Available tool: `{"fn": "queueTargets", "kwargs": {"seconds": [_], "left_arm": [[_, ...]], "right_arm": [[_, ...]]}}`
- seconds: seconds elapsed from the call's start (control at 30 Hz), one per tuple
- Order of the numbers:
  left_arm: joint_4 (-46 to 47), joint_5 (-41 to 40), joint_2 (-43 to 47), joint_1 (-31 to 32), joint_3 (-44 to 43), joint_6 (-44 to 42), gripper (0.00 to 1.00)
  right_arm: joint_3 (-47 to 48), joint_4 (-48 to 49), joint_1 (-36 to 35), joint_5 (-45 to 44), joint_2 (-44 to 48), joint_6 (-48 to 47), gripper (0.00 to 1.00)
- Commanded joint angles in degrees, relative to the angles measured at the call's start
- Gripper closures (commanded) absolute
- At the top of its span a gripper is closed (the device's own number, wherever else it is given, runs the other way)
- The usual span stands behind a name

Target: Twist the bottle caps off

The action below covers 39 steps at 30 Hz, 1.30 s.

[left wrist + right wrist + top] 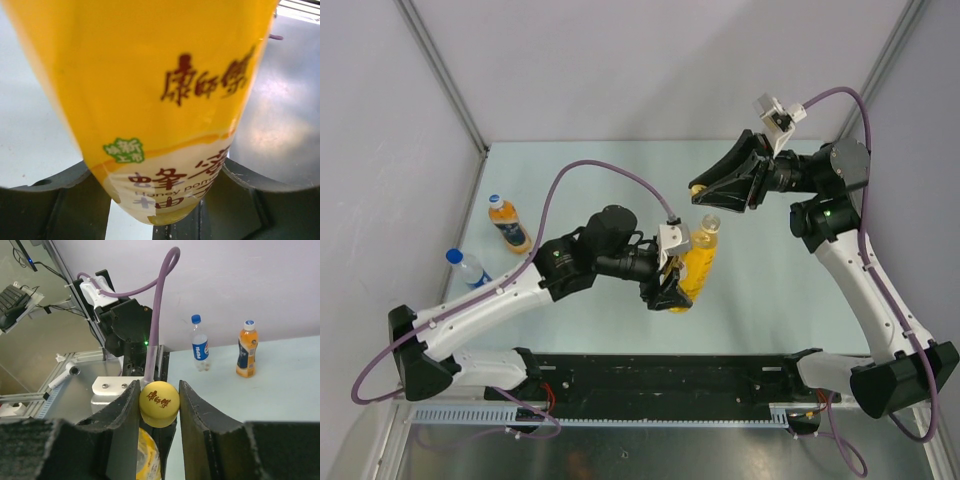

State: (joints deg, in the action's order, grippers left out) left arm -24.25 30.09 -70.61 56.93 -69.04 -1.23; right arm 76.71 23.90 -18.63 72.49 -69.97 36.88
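Observation:
My left gripper (678, 288) is shut on the tall yellow-orange bottle (698, 262), which it holds tilted above the table. The bottle fills the left wrist view (150, 90), with a finger on each side. Its neck (710, 224) is bare. My right gripper (703, 190) is shut on the yellow cap (159, 403), held just above and apart from the neck. The short orange bottle (510, 228) with its white cap (496, 200) and the clear water bottle (472, 270) with its blue cap (453, 256) stand at the left. Both also show in the right wrist view, the orange bottle (247, 354) and the water bottle (200, 347).
The two standing bottles are near the table's left edge, beside the grey side wall. A purple cable (570, 175) arcs over the left arm. The black base rail (660, 375) runs along the near edge.

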Motion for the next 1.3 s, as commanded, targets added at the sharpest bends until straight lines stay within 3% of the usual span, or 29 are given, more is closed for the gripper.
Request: {"fn": "queueTargets", "kwargs": {"seconds": [0.0,0.27,0.73,1.07,1.27], "left_arm": [[3.3,4.8,1.8,0.1,0.5,-2.9,1.0],[3.7,3.0,2.5,-0.1,1.5,-2.6,1.0],[4.6,-4.6,4.3,-0.1,4.5,-2.1,1.0],[5.5,-17.2,5.8,-0.1,6.7,-0.1,1.0],[6.8,-26.8,6.6,-0.2,8.5,2.4,1.0]], "right_arm": [[0.1,7.6,0.0,0.2,0.2,3.8,1.0],[0.1,4.8,0.9,-4.2,0.0,2.9,1.0],[-2.1,-21.6,4.2,-29.6,-1.7,-10.5,1.0],[-16.0,-21.4,4.2,-43.4,-3.4,-13.0,1.0],[-20.8,-26.1,3.8,-55.4,-8.0,-13.7,1.0]]}}
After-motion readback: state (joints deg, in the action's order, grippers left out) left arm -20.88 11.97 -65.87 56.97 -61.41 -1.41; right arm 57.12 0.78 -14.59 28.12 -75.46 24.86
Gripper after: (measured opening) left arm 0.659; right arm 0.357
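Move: The right hand already has the unscrewed cap pinched and high up; the bare table it heads over lies about 20 cm ahead, 8 cm to its right and 45 cm below. The open bottle mouth is some 5 cm back, about level sideways and 9 cm below it. From the left hand, which grips the bottle, that bare table lies about 27 cm ahead, 13 cm right and 26 cm below. Right hand carries the cap about 16 cm forward, then 23 down, swinging clockwise; left moves the bottle 5 forward. ##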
